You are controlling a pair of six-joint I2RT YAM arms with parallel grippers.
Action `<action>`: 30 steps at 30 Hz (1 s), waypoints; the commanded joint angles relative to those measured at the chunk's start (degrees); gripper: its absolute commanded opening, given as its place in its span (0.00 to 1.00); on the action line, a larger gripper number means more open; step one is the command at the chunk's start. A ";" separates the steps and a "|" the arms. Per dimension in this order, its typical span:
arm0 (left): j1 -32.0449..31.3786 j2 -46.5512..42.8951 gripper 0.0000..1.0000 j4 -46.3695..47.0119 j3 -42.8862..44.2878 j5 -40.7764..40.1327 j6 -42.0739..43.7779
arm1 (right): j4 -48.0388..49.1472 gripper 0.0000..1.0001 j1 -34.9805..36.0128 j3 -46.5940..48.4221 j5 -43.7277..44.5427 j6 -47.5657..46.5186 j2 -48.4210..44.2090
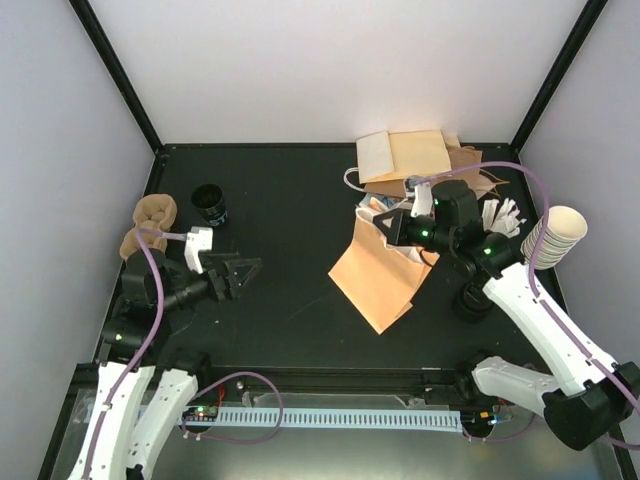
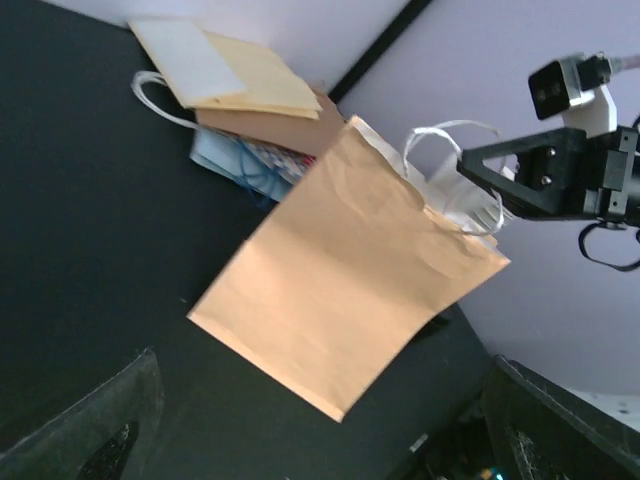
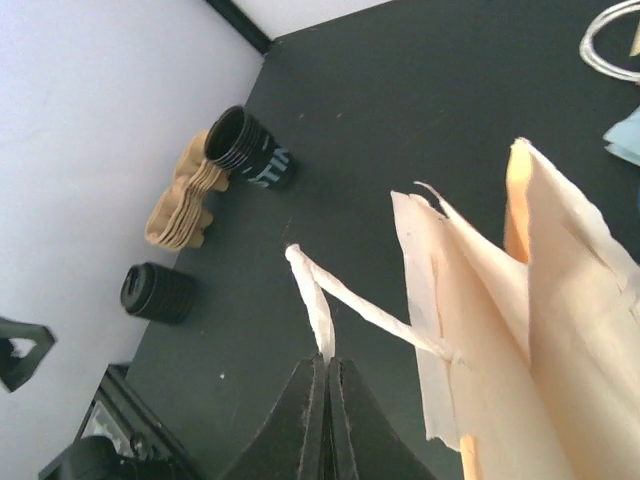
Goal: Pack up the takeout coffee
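Note:
A brown paper bag [image 1: 378, 278] hangs tilted above the black table, its mouth lifted toward the back right. My right gripper [image 1: 386, 228] is shut on the bag's white twisted handle [image 3: 322, 300], pinched between the closed fingertips. In the right wrist view the bag's open mouth [image 3: 520, 300] shows cream inner walls. My left gripper [image 1: 238, 272] hangs open and empty over the table, left of the bag, facing it. The takeout coffee does not show clearly. A dark round shape [image 1: 472, 300] sits under my right forearm, and I cannot tell whether it is the coffee's lid.
A stack of lidless cream cups [image 1: 556, 236] stands at the right wall. Flat bags and papers [image 1: 415, 158] pile at the back right. Brown pulp trays [image 1: 150, 225] and a black ribbed stack [image 1: 210, 204] sit at the left; another black stack [image 3: 157, 292] lies near the left wall.

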 commanded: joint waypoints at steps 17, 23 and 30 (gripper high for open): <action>-19.11 4.40 0.88 37.59 -12.98 -6.11 -36.36 | -5.13 0.02 7.75 1.17 -0.91 -8.75 -6.41; -30.43 15.69 0.89 45.01 -6.97 -12.98 -39.42 | -4.54 0.02 9.43 0.82 -1.33 -8.52 -7.17; -37.24 23.31 0.89 59.45 -7.88 -22.56 -47.78 | -3.90 0.02 12.00 -0.20 -1.76 -9.22 -6.78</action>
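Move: To the left hand's right, about 26 cm off, level fore and aft and some 11 cm lower, is the middle of the kraft paper bag. The right hand already pinches its white handle, the bag hanging slanted roughly 9 cm back, 1 cm to the right and 11 cm below. From the right hand, the white cup stack stands behind the bag about 1 cm ahead, 6 cm right; the pile of flat bags lies 13 cm ahead, 8 cm right; both over 20 cm lower. Bringing the two hands together around the bag: the left, fingers staying wide open, first eases back about 2 cm, then sweeps right towards the bag's mouth, some 15 cm in all, rolling its left side down and tipping. The right keeps its pinch on the handle, drawing the bag about 7 cm back and a little left while turning some 15 degrees counter-clockwise. ##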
